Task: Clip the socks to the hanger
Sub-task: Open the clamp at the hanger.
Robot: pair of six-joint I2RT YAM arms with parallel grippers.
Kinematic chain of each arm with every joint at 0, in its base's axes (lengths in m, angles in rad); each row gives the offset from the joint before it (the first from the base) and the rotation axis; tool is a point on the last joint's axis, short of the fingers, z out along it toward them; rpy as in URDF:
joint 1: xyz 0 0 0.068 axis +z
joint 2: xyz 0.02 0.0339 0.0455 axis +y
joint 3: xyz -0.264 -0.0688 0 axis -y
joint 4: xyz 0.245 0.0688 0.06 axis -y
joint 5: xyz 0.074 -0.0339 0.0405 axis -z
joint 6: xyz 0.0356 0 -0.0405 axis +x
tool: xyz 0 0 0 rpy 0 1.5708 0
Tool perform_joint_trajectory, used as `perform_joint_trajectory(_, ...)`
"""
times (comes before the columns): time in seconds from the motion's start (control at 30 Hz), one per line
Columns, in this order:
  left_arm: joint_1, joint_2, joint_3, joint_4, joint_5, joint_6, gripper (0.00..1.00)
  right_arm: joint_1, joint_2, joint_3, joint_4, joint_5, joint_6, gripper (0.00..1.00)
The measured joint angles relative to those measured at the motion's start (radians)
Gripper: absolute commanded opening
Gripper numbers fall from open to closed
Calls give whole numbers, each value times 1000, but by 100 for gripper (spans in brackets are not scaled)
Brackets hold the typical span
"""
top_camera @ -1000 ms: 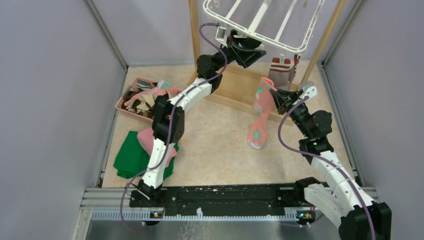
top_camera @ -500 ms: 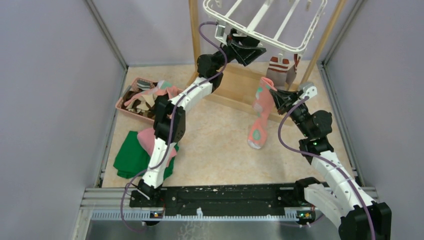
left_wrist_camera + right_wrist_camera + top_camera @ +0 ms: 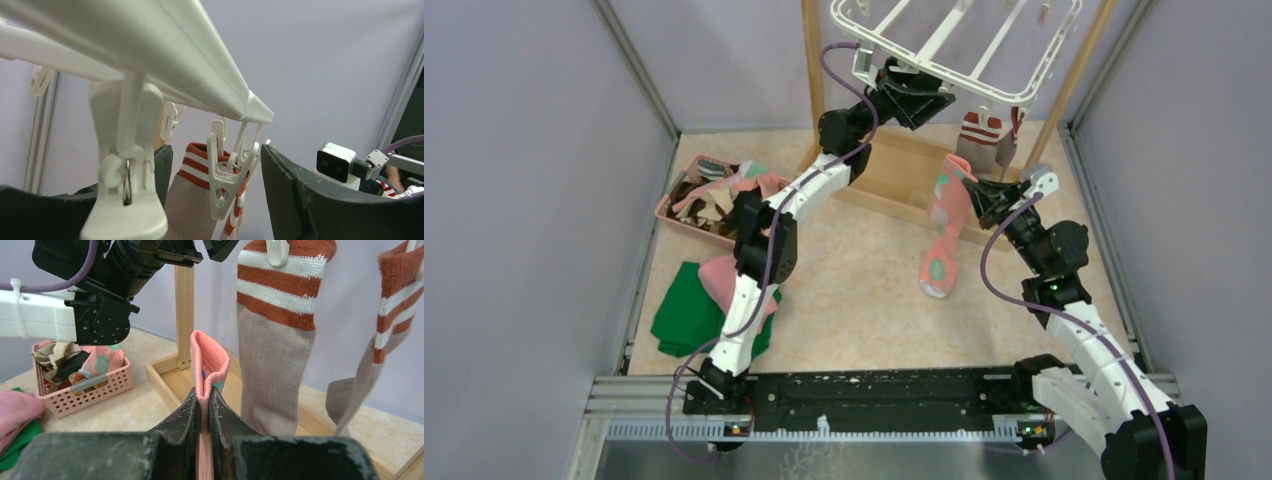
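The white hanger [image 3: 944,88] hangs at the back, inside the wooden stand. My left gripper [image 3: 914,100] is raised just under its near rim. In the left wrist view its fingers [image 3: 300,200] stand apart around a dangling white clip [image 3: 227,175] without touching it. Behind that clip hangs a grey-brown sock [image 3: 192,200] with a red-white cuff. My right gripper [image 3: 972,190] is shut on the cuff of a salmon pink sock [image 3: 944,225], which hangs down to the floor. In the right wrist view the pink cuff [image 3: 207,360] sticks up between the closed jaws, with two clipped striped socks [image 3: 272,340] behind.
A pink basket [image 3: 674,210] of loose socks sits at the left. A green cloth [image 3: 686,315] and a pink cloth [image 3: 719,280] lie by the left arm. The wooden stand's base [image 3: 904,175] and posts frame the hanger. Grey walls close in both sides.
The hanger's near rim has shifted slightly, and the left gripper's fingers narrowed a little. The right arm and pink sock have not moved.
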Motion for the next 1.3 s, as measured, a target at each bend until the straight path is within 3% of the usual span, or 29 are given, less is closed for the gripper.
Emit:
perform_joint_trajectory(0.4, 0, 0, 3, 18, -4, -43, 64, 0, 1, 0, 0, -2, 0, 0)
perform_joint_trajectory(0.77, -2, 0, 10, 36, -20, -76, 52, 0, 1, 0, 0, -3, 0, 0)
perform_joint_trajectory(0.83, -2, 0, 11, 40, -24, -82, 47, 0, 2, 0, 0, -3, 0, 0)
perform_joint_trajectory(0.9, -3, 0, 11, 45, -27, -87, 34, 0, 2, 0, 0, -5, 0, 0)
perform_joint_trajectory(1.17, -3, 1, 11, 55, -35, -97, 7, 0, 2, 0, 0, -6, 1, 0)
perform_joint_trajectory(1.3, -3, 1, 11, 60, -35, -102, 3, 0, 2, 0, 0, -7, 1, 0)
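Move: For the left hand, the empty clamp under the hanger's near edge lies about 3 cm ahead of the point between its fingertips, some 2 cm to the left and 1 cm higher. The clamp holding the striped sock is straight ahead by the same count (0 cm forward), about 7 cm to the left hand's right and 1 cm up. From the right hand, the empty clamp is roughly 12 cm ahead, 7 cm left and 13 cm up. Up and slightly back, under 2 cm in all and with barely any tilt, the left hand eases along while its fingers close, slowly at first and then quickly, from about three quarters open to under a third. They end pinching the empty clamp from front and back, stopping on it as the grip effort climbs. The right hand stays put, still holding the pink sock. ##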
